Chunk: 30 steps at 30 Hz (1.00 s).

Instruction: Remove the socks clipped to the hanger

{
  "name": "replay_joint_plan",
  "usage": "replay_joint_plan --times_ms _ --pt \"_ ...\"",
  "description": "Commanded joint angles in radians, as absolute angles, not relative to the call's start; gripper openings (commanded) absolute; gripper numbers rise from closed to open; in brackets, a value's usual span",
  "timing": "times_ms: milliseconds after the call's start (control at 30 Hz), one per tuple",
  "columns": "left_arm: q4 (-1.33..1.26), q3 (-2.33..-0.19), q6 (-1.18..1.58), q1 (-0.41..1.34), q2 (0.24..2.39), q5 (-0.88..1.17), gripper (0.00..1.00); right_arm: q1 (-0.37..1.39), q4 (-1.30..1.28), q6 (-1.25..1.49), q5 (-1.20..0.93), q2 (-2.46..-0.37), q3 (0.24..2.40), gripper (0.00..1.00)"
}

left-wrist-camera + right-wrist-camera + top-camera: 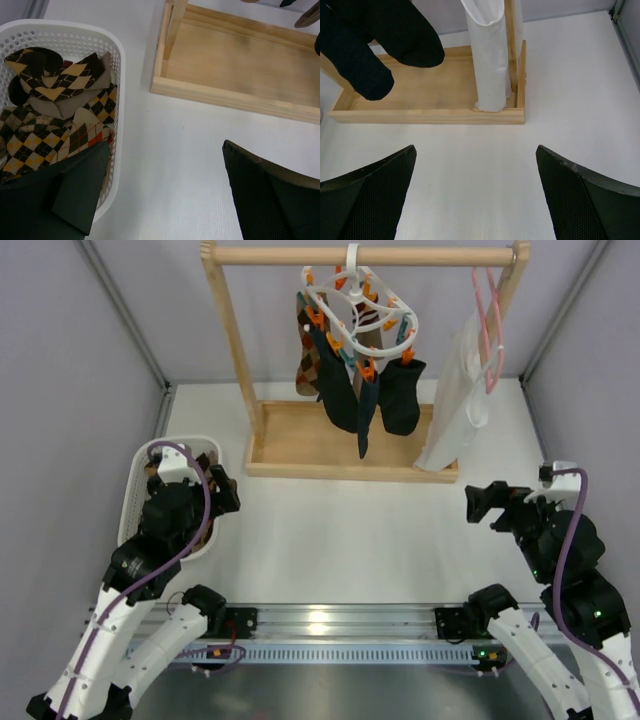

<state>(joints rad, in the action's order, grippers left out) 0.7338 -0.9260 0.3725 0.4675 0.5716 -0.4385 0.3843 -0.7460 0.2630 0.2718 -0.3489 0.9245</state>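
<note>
The white ring hanger (pixel 355 302) hangs by its hook from the wooden rail, with orange and teal pins. Clipped under it are dark socks (pixel 342 392) and an argyle sock (pixel 307 365). The toes of two dark socks (pixel 362 67) show in the right wrist view, above the rack's base. More argyle socks (pixel 47 112) lie in the white basket (pixel 118 65). My left gripper (pixel 222 492) (pixel 165 200) is open beside the basket, over bare table. My right gripper (pixel 482 504) (pixel 475 195) is open at the right, raised, short of the rack, holding nothing.
The wooden rack's tray base (pixel 300 445) (pixel 430 116) stands at the back centre. A white translucent garment (pixel 455 410) (pixel 490 60) hangs on a pink wire hanger (pixel 490 310) at the rail's right end. The basket (pixel 190 439) sits at the left. Grey walls close three sides.
</note>
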Motion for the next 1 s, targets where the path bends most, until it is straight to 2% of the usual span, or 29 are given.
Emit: replay_joint_plan --times_ms 0,133,300,533,600,800,867,967 --pt "0.692 -0.914 0.391 0.463 0.575 -0.42 0.98 0.393 -0.709 0.276 0.235 -0.356 0.902 0.99" --pt "0.69 -0.911 0.399 0.465 0.583 -0.432 0.98 0.393 -0.631 0.275 0.106 -0.33 0.845 0.99" --pt "0.687 -0.907 0.405 0.459 0.594 -0.434 0.98 0.393 -0.341 0.362 -0.144 -0.342 0.681 0.99" --pt "0.68 -0.896 0.426 0.459 0.591 -0.426 0.98 0.396 -0.042 0.391 -0.357 -0.679 0.673 0.99" --pt "0.678 -0.896 0.429 0.459 0.594 -0.419 0.98 0.405 -0.02 0.365 -0.344 -0.754 0.701 0.99" --pt "0.678 -0.893 0.43 0.459 0.584 -0.417 0.98 0.534 0.035 0.246 -0.045 -0.932 0.79 0.99" --pt "0.678 -0.89 0.426 0.459 0.587 -0.411 0.98 0.587 0.057 0.223 -0.006 -0.966 0.827 0.99" --pt "0.676 -0.891 0.42 0.46 0.6 -0.391 0.98 0.632 0.095 0.215 0.07 -1.035 0.862 0.96"
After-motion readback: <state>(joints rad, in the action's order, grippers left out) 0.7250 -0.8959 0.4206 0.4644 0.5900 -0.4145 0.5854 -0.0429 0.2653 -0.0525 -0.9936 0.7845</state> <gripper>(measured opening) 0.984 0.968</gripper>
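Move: The right hand, open and empty, has the narrow dark sock hanging some 20 cm ahead and 22 cm to its left, its middle slightly above hand height. The wide dark sock beside it is about 23 cm ahead and 17 cm left, and the white bag hangs roughly 25 cm ahead and 3 cm left. For the left hand, the narrow sock is about 17 cm ahead, 28 cm right and slightly higher. The right hand sweeps about 18 cm left and 11 cm forward, passing in front of the white bag towards the hanging dark socks, first mostly sideways and then with more reach. On the way it dips nearly 9 cm and comes back up about 2, while the wrist swings some 30 degrees counter-clockwise to aim the wide-open fingers at the narrow dark sock, no touch yet to be seen. ##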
